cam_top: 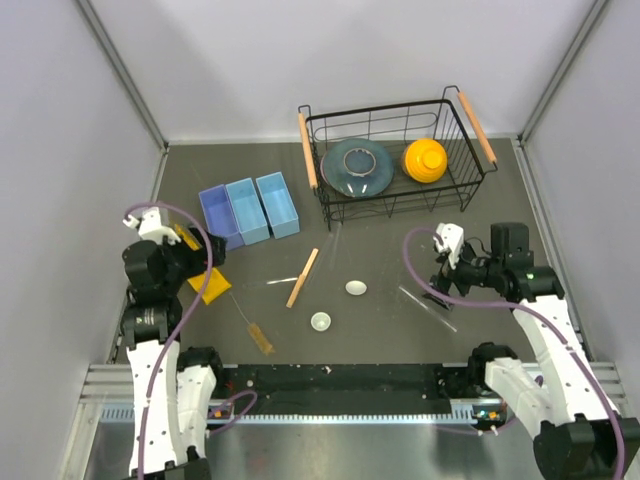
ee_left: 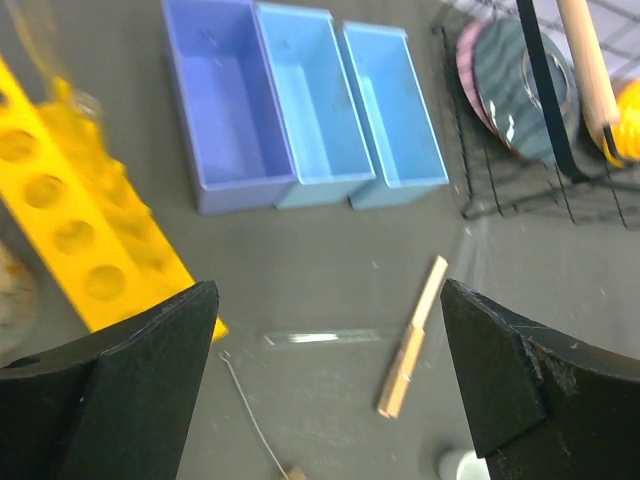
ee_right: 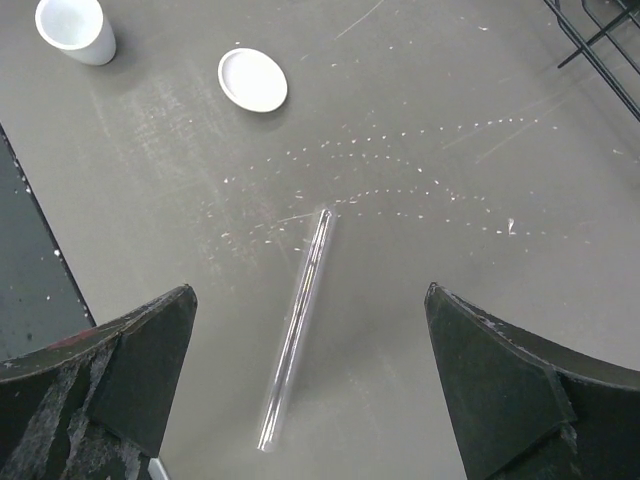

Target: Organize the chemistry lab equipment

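The lab equipment lies loose on the dark table. A tan wooden stick (cam_top: 302,277) (ee_left: 415,335) rests mid-table beside a clear glass rod (cam_top: 282,281) (ee_left: 320,338). A wire brush (cam_top: 252,325) (ee_left: 250,410) with amber bristles lies nearer the front. Two small white dishes (cam_top: 356,288) (cam_top: 320,321) sit right of the stick. A clear test tube lies under my right gripper (cam_top: 438,288) (ee_right: 308,294), which hangs open above it. My left gripper (cam_top: 195,262) (ee_left: 328,292) is open by the yellow rack, left of the glass rod and stick, holding nothing.
Three blue bins (cam_top: 248,210) (ee_left: 300,100) stand side by side at back left. A yellow rack with round holes (cam_top: 208,284) (ee_left: 80,230) lies by the left gripper. A black wire basket (cam_top: 470,185) at the back holds a blue-grey plate (cam_top: 356,166) and yellow bowl (cam_top: 425,160).
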Robot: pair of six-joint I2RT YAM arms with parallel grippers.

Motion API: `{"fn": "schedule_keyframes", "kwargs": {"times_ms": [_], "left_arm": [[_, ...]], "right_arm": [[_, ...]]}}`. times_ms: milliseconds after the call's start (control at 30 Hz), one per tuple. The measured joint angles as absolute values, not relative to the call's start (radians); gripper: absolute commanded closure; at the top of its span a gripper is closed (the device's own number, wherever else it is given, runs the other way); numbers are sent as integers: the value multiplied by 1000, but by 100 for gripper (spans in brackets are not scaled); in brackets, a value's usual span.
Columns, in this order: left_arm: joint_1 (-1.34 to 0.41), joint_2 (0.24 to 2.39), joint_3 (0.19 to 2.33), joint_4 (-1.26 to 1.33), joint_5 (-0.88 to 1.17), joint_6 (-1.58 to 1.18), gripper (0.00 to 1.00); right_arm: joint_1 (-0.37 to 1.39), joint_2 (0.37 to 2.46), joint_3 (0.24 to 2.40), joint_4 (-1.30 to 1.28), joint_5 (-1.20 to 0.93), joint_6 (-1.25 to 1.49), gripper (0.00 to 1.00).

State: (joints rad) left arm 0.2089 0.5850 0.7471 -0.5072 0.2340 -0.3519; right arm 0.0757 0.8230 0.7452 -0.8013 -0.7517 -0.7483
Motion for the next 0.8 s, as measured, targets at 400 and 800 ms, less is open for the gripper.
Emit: {"fn": "schedule_keyframes", "kwargs": {"times_ms": [400,800], "left_arm": [[208,493,633,-530,503,-361,1],[198,484,626,-505,550,-369,1]], "right_arm": [[162,928,745,-891,-607,-768,1],[221,966,670,-846,-423,-764,1]]}}
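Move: The glass tube lies almost straight below the open right hand, some 14 cm down and about 2 cm to its left. From that hand, the white oval dish stands roughly 18 cm to the left and 5 cm farther out, and the small white cup about 26 cm to the left and 2 cm nearer the base. From the left hand the tube is some 43 cm to the right, 7 cm back and 23 cm below. No contact yet: the right hand, fingers staying wide open, heads down towards the glass tube, dropping about 8 cm and easing a little right and back while its fingers tip steeper towards the table by some 20 degrees. The empty left hand, also wide open, swings about 6 cm right and slightly back and down, away from the yellow rack, turning clockwise, then comes to rest in the air. ##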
